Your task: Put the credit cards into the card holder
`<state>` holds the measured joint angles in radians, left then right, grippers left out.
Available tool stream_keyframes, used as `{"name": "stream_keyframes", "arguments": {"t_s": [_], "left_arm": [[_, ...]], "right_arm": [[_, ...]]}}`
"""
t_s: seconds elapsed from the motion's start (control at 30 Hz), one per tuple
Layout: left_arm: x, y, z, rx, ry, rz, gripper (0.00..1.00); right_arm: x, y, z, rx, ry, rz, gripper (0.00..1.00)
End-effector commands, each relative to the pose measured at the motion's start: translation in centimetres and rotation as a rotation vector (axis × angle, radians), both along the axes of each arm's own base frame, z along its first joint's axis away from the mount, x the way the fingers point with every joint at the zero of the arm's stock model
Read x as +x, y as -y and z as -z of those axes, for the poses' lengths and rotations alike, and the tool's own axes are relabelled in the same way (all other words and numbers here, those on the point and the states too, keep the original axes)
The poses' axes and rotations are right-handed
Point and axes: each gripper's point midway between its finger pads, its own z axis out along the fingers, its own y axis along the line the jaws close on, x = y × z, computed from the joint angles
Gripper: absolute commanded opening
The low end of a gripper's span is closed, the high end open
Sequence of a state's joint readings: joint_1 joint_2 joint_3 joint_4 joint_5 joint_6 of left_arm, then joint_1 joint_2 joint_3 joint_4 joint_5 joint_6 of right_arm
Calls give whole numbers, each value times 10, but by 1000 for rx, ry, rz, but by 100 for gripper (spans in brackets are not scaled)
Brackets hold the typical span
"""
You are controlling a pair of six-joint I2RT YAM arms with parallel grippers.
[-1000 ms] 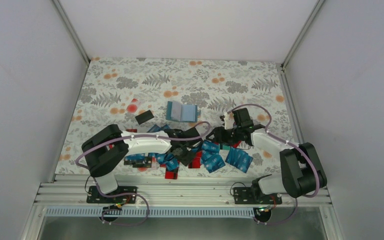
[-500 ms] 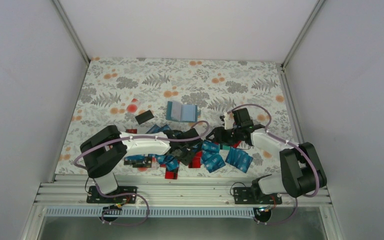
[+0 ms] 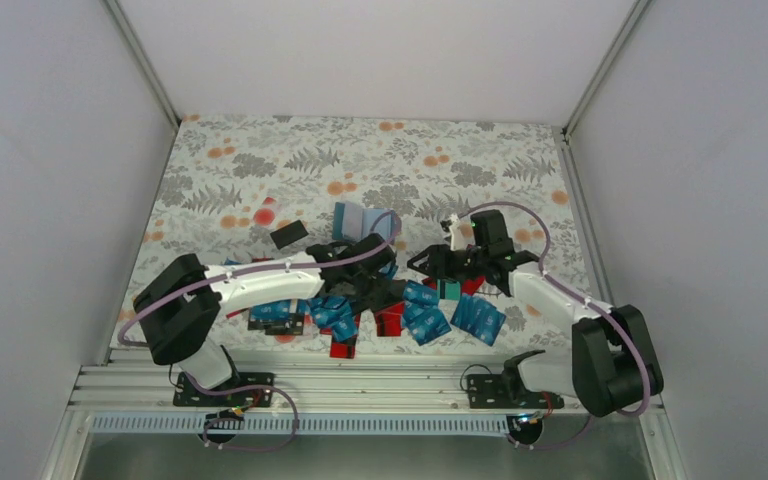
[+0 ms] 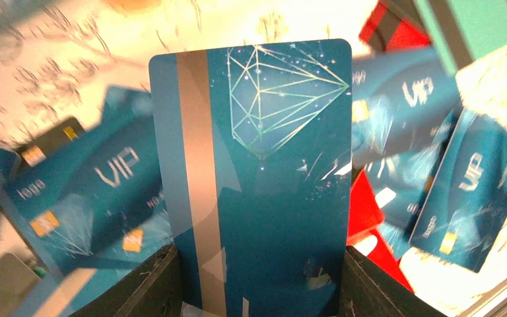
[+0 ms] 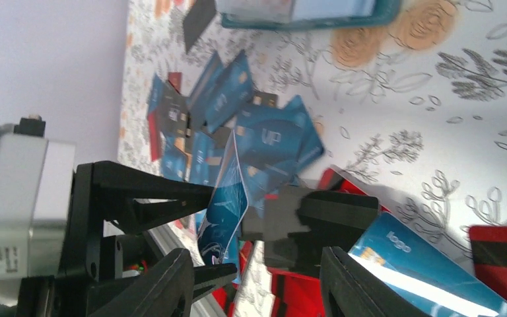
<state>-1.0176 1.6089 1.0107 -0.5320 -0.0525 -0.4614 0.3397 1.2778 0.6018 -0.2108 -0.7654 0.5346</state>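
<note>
My left gripper (image 4: 261, 267) is shut on a blue credit card (image 4: 264, 152) with a silver stripe and a diamond print, held upright by its long edges above the pile. Many more credit cards (image 3: 415, 310), blue, red and black, lie scattered at the near middle of the table. The card holder (image 3: 360, 222) lies open just beyond the left gripper (image 3: 372, 268), partly behind its cable. My right gripper (image 3: 430, 262) hangs open and empty to the right of the held card (image 5: 228, 198), its fingers (image 5: 165, 284) facing the left gripper. The holder (image 5: 304, 16) shows at the top edge there.
A single black card (image 3: 288, 234) lies apart, left of the holder. A teal-green card (image 4: 475, 26) lies among red ones. The flowered tablecloth (image 3: 260, 160) covers the table, white walls close in on three sides, and a metal rail (image 3: 360, 385) runs along the near edge.
The left arm has stretched away from its base, lifting the blue card off the pile toward the holder, its jaws narrowed on the card. The right gripper has shifted slightly farther back.
</note>
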Motion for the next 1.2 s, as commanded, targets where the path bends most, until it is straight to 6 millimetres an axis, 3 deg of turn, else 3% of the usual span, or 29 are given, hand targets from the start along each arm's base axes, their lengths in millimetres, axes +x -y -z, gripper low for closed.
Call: {"name": "stream_keyframes", "arguments": {"t_s": [0.0,0.2,0.37,0.5,0.73,0.83,1.0,1.13,1.17], "left_arm": [[23,13,-37,-111,54,-57,50],[38,27,-62,-178,81,-58,50],[43,32,-70,-197,90,-65,50],[44,36,-76,-220,95,-60,50],[48,33,-79,-224,109,-78,50],[51,30,-83,-233,117,-90,52],[60,21,-100,-281,116,-83,78],[73,-1,-121,-310,143,-86,100],[76,-6,-124,-316,144,-82,100]], "right_arm": [[8,-14,-35,109,60,-8,50],[12,-30,-50,159,81,-47,49],[17,-40,-54,168,80,-57,45],[20,-45,-50,171,63,-55,37],[28,-49,-50,162,56,-45,8],[32,-49,-45,136,46,-43,4],[42,-49,-50,105,88,-68,4],[52,-48,-63,111,164,-94,4],[54,-48,-67,120,183,-109,4]]}}
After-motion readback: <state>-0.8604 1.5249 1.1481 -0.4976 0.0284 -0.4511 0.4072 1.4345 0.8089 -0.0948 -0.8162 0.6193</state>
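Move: The left gripper already holds the blue card by its long edges; the card's middle is about 2 cm ahead, 2 cm right and 1 cm above its hand point, with the right gripper's fingertips some 4 cm ahead, 9 cm right and 4 cm up. From the half-open right gripper, the card lies about 7 cm left, 2 cm back and 3 cm down. On the table 10 cm below that hand, the open card holder is 12 cm ahead and 12 cm left, the green card 2 cm back and 6 cm right. Bring the left gripper with the blue card up about 6 cm, forward 4 and a little right towards the right gripper, and pause. Meanwhile take the right one left and up, about 4 cm each way, and shut its fingers on the card's right side. Then open the left wide and draw it up, forward and left, while the right keeps its pinch and carries on forward. ##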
